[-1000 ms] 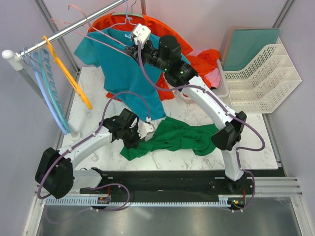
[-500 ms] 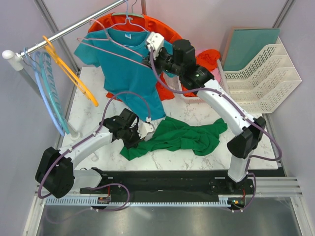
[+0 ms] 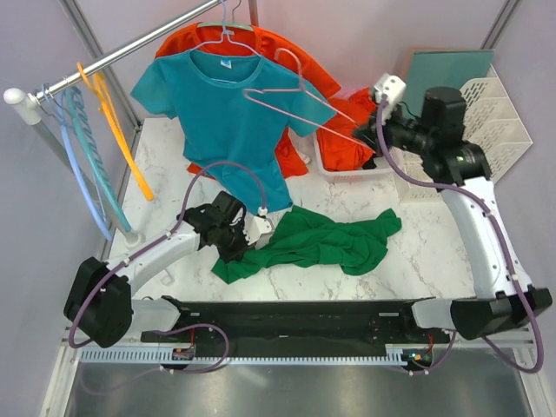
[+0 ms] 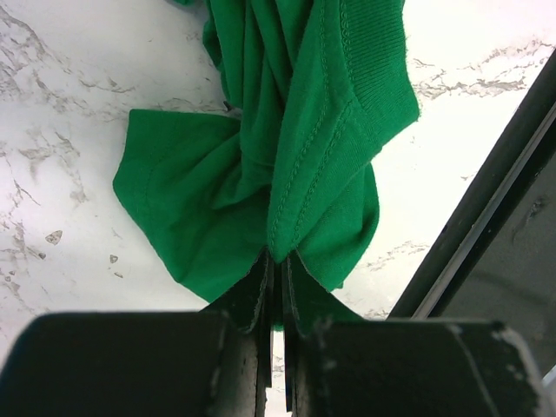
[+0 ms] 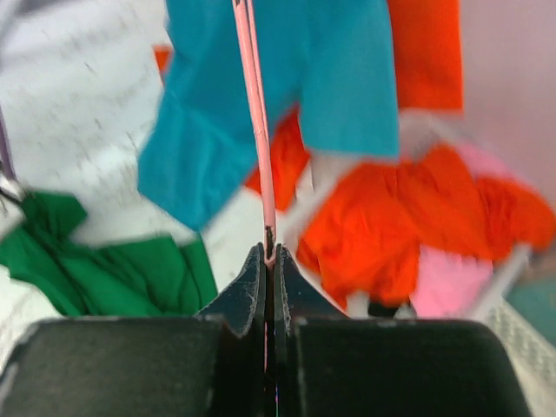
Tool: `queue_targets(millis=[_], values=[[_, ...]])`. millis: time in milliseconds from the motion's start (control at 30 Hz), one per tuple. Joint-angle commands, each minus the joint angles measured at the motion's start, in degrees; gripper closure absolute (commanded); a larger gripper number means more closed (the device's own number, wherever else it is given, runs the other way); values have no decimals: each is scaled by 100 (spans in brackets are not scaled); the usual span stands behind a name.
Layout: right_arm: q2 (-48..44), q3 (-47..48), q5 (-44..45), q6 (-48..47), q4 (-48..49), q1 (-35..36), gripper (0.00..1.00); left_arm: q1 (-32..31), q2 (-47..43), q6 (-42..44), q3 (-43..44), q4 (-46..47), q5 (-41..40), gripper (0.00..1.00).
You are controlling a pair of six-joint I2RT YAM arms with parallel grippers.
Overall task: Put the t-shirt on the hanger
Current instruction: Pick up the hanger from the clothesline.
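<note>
The dark green t-shirt lies crumpled on the marble table near the front. My left gripper is shut on its left edge; in the left wrist view a fold of the t-shirt is pinched between the closed jaws of the left gripper. My right gripper is shut on a corner of the thin pink wire hanger and holds it in the air over the back right of the table, off the rail. In the right wrist view the hanger wire runs straight up out of the right gripper.
A teal t-shirt hangs from the rail, with an orange garment behind it. An orange hanger and light blue hangers hang at left. A white basket holds orange-red and pink clothes. A white file tray stands at back right.
My right arm has swung from the rail out to the right, carrying the pink hanger with it. The orange hanger has swung. My left arm and the green t-shirt have not moved.
</note>
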Motion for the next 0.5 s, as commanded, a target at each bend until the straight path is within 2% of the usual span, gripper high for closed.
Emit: queue_targets(millis=[0,33,167,200,233,333,467], values=[[-646,-531,-737,-1233,-1750,-1015,100,27,-61,29,225,282,65,93],[-665,-540,-825,-1542,-2441,-1409,100,54,-87,-6,234,343,56,93],[-517,-435,-1500,-2957,-4106,-2439,100,220,-141,-67,426,598,48,93],[-437,-374,-1624,-3830,-4501,-2615,100,299,-88,-120,488,616,56,94],[-271,-286,-1721,-4117,-5235,-2930,100,378,-35,-147,559,634,108,94],[-444,-723,-1696,-4610,-5234,-3240,100,721,228,-199,866,634,153,94],[-507,-1137,-1827,-4788,-5243,-3250,100,809,448,-252,1051,879,-487,97]])
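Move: Out beyond the table's middle, the right hand holds the pink hanger by one end, already off the rail; the green t-shirt's middle lies about 14 cm back, 11 to the left and 38 below. From this hand, the orange clothes basket is some 10 cm ahead and 36 below, the hanging teal shirt about 27 left and 4 ahead. For the left hand, already pinching the green shirt's edge, that shirt's middle is roughly 19 cm right and 2 ahead, and the pink hanger's middle 26 ahead, 18 right, 35 above. Swinging the pink hanger away from the hanging teal shirt, the right hand goes some 17 cm to the right while sinking about 13 and drawing back 8, tipping downward some 20 degrees with its grip kept. The left hand starts a little later, carrying the pinched edge of the green t-shirt about 7 cm forward and slightly up. ##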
